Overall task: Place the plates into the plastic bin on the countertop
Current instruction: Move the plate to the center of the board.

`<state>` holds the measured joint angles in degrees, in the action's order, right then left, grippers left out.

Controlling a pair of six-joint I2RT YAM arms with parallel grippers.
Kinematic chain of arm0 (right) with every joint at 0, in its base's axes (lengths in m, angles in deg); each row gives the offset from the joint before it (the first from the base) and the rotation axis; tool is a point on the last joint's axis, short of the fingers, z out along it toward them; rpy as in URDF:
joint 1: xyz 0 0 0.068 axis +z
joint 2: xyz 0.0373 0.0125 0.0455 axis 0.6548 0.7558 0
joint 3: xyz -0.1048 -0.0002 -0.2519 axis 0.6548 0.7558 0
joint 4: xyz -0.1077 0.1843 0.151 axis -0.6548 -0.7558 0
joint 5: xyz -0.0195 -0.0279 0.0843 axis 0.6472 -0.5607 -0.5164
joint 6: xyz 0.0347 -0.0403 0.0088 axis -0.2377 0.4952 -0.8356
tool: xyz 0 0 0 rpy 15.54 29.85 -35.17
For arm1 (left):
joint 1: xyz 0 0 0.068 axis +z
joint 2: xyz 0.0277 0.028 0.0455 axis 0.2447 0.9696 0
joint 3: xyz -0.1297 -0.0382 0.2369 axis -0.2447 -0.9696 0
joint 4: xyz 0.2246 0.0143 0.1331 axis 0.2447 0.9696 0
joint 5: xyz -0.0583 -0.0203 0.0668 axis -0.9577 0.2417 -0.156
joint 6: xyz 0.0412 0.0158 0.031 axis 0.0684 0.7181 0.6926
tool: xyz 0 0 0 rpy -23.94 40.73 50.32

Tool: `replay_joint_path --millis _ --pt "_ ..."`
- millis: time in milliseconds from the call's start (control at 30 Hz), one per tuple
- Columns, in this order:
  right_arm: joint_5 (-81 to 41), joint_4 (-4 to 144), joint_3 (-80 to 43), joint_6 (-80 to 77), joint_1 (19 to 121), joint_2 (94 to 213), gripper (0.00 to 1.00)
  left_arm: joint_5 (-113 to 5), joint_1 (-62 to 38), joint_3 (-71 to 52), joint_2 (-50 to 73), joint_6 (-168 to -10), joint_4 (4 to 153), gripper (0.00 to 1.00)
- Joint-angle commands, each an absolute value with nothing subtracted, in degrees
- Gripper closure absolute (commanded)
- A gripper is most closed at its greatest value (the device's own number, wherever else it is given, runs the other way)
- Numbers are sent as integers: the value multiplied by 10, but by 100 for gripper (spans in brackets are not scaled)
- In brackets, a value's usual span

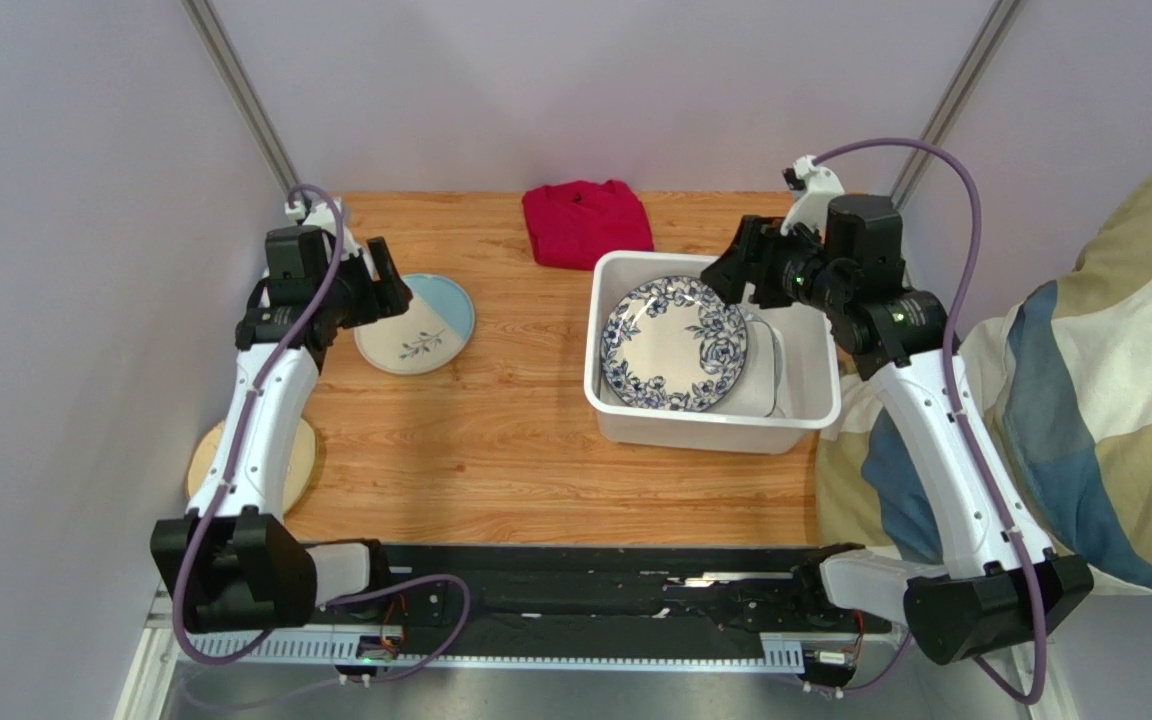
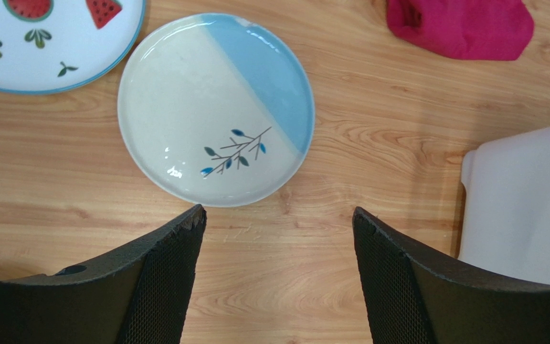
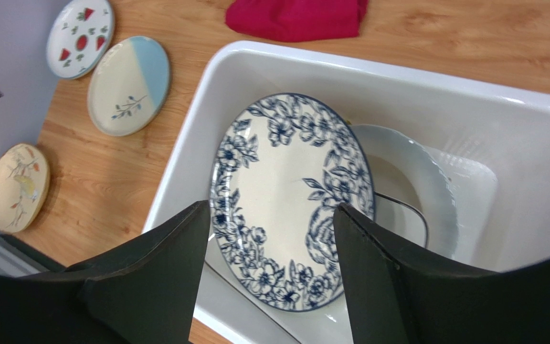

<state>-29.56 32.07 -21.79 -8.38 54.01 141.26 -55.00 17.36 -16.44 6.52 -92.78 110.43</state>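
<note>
The white plastic bin (image 1: 717, 428) stands on the right of the countertop (image 1: 507, 450). In it a blue floral plate (image 1: 674, 344) lies tilted on top of white plates (image 3: 418, 179). My right gripper (image 3: 271, 208) hovers open just above the floral plate (image 3: 292, 201), touching nothing. On the left lies a cream-and-blue plate (image 2: 215, 107) with a leaf sprig. My left gripper (image 2: 278, 215) is open and empty, with the plate's rim just beyond its fingertips. Farther left are a fruit-print plate (image 2: 48, 43) and a yellow plate (image 3: 17, 186).
A folded red cloth (image 1: 585, 222) lies at the back edge, between the plates and the bin (image 3: 400, 93). A checked blanket (image 1: 1123, 375) hangs just off the table on the right. Grey walls close in the left side and the back.
</note>
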Motion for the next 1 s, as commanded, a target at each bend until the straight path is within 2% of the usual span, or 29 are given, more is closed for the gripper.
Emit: replay_joint_path --millis 0,200,433,667,967 --pt "-312 358 -296 -87 625 1444 33 -608 224 -164 87 -948 1078 20" --pt "-305 378 -371 -86 756 1543 33 -600 244 -170 67 -946 1085 20" --pt "-307 401 -503 -108 864 1719 34 -588 245 -184 21 -948 1087 20" --pt "-325 407 -618 -172 895 1886 35 -637 244 -186 -1 -960 1080 21" --pt "-227 423 -684 -252 900 2037 38 -588 244 -185 -20 -954 1104 21"
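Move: The two-tone plate on the board, white with a blue part, lies about 43 cm to the right hand's left, 13 cm farther out and some 25 cm below it. The watermelon plate sits about 16 cm to the left of the two-tone plate and 8 cm beyond it; the red cloth is about 27 cm to its right and 18 cm farther out. The bin is directly under the right hand, 2 cm to the right. From the left hand the two-tone plate is 9 cm ahead, 1 cm left and 17 cm down. The two-tone plate is what the empty right hand sweeps towards, about 35 cm left from over the bin, rising slightly at first and then sinking to finish some 13 cm lower; it swings about 30 degrees counter-clockwise and tips its open fingers farther down. The left hand, also empty and open, dips a little leftward, then backs up and away from that plate, giving room. ##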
